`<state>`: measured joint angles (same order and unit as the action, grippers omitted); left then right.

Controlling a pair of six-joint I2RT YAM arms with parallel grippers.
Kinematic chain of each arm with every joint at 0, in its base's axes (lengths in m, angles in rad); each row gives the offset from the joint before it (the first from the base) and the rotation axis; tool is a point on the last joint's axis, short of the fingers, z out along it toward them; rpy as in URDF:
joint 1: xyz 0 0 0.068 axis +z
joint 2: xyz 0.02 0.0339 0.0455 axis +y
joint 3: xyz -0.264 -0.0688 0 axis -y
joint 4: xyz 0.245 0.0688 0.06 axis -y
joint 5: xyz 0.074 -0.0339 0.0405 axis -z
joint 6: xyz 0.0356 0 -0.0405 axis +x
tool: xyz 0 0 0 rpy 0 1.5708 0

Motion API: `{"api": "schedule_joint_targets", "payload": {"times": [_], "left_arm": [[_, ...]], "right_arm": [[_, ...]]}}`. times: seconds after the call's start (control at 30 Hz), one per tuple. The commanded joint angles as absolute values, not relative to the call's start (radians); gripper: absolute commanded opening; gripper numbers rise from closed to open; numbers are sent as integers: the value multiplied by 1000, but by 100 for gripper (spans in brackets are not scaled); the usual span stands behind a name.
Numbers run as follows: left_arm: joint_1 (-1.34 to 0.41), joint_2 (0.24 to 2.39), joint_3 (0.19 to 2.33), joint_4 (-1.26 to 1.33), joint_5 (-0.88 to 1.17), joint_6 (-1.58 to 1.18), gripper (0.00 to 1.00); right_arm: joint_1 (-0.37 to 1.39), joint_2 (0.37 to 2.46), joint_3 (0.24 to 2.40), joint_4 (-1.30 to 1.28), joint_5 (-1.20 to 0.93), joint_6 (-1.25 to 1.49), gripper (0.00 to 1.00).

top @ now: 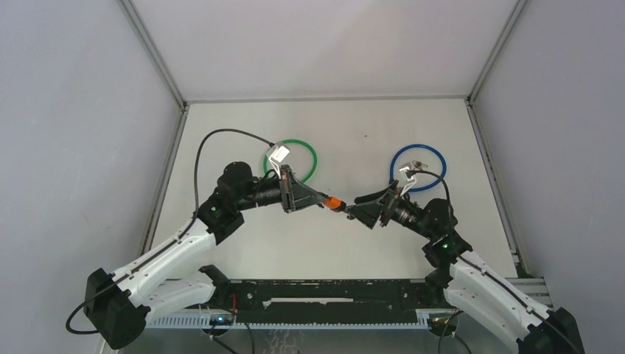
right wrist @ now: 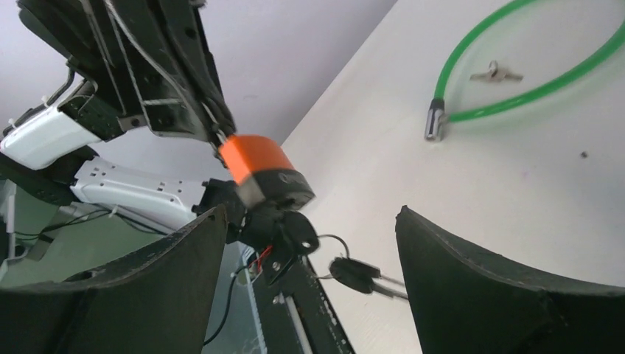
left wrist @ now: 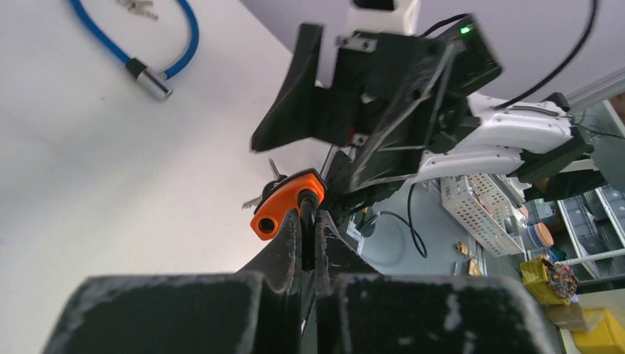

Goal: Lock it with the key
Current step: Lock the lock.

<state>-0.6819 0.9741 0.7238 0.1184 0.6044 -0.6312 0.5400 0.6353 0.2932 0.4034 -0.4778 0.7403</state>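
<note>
An orange and black padlock [top: 334,201] hangs in the air over the table's middle. My left gripper [top: 322,199] is shut on its black shackle; in the left wrist view the orange body [left wrist: 284,206] pokes out just past the fingertips of the left gripper [left wrist: 309,221]. A black-headed key [right wrist: 295,232] sits in the underside of the padlock [right wrist: 258,166], and spare keys [right wrist: 357,274] dangle from its ring. My right gripper [right wrist: 311,214] is open, its fingers well apart on either side of the key and touching nothing. From above, the right gripper [top: 361,206] faces the padlock closely.
A green cable lock [top: 291,158] lies looped on the table behind the left arm, small keys [right wrist: 495,72] inside its loop. A blue cable lock [top: 418,168] lies behind the right arm, also with keys [left wrist: 136,7]. Grey walls enclose the table.
</note>
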Motion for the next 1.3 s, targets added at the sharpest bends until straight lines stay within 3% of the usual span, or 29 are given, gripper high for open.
{"api": "schedule_joint_targets", "payload": {"times": [0.0, 0.3, 0.57, 0.97, 1.27], "left_arm": [[-676, 942, 814, 278, 657, -686, 0], [-672, 923, 847, 314, 643, -754, 0], [-666, 926, 877, 321, 592, -819, 0], [-659, 935, 866, 338, 596, -851, 0], [-657, 925, 853, 341, 600, -854, 0]], "right_arm": [[570, 668, 284, 643, -553, 781, 90], [619, 728, 317, 814, -600, 701, 91], [683, 818, 341, 899, -500, 645, 90], [696, 877, 396, 975, -496, 663, 78], [714, 920, 434, 995, -517, 687, 56]]}}
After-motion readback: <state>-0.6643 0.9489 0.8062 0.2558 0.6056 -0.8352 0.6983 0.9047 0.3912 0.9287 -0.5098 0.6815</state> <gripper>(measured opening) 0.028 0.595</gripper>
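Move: The left hand still grips the padlock by its shackle, the lock's body about 4 cm to its right and 1 cm back, level. From the open right hand the padlock lies some 6 cm left and 1 cm back, level. The blue cable lock lies about 23 cm right of the right hand, 13 ahead and 20 below; the green one about 18 left, 14 ahead and as low. Both hands rise about 8 cm, left keeping the shackle, right also going 5 cm left, partly closing around the padlock. ##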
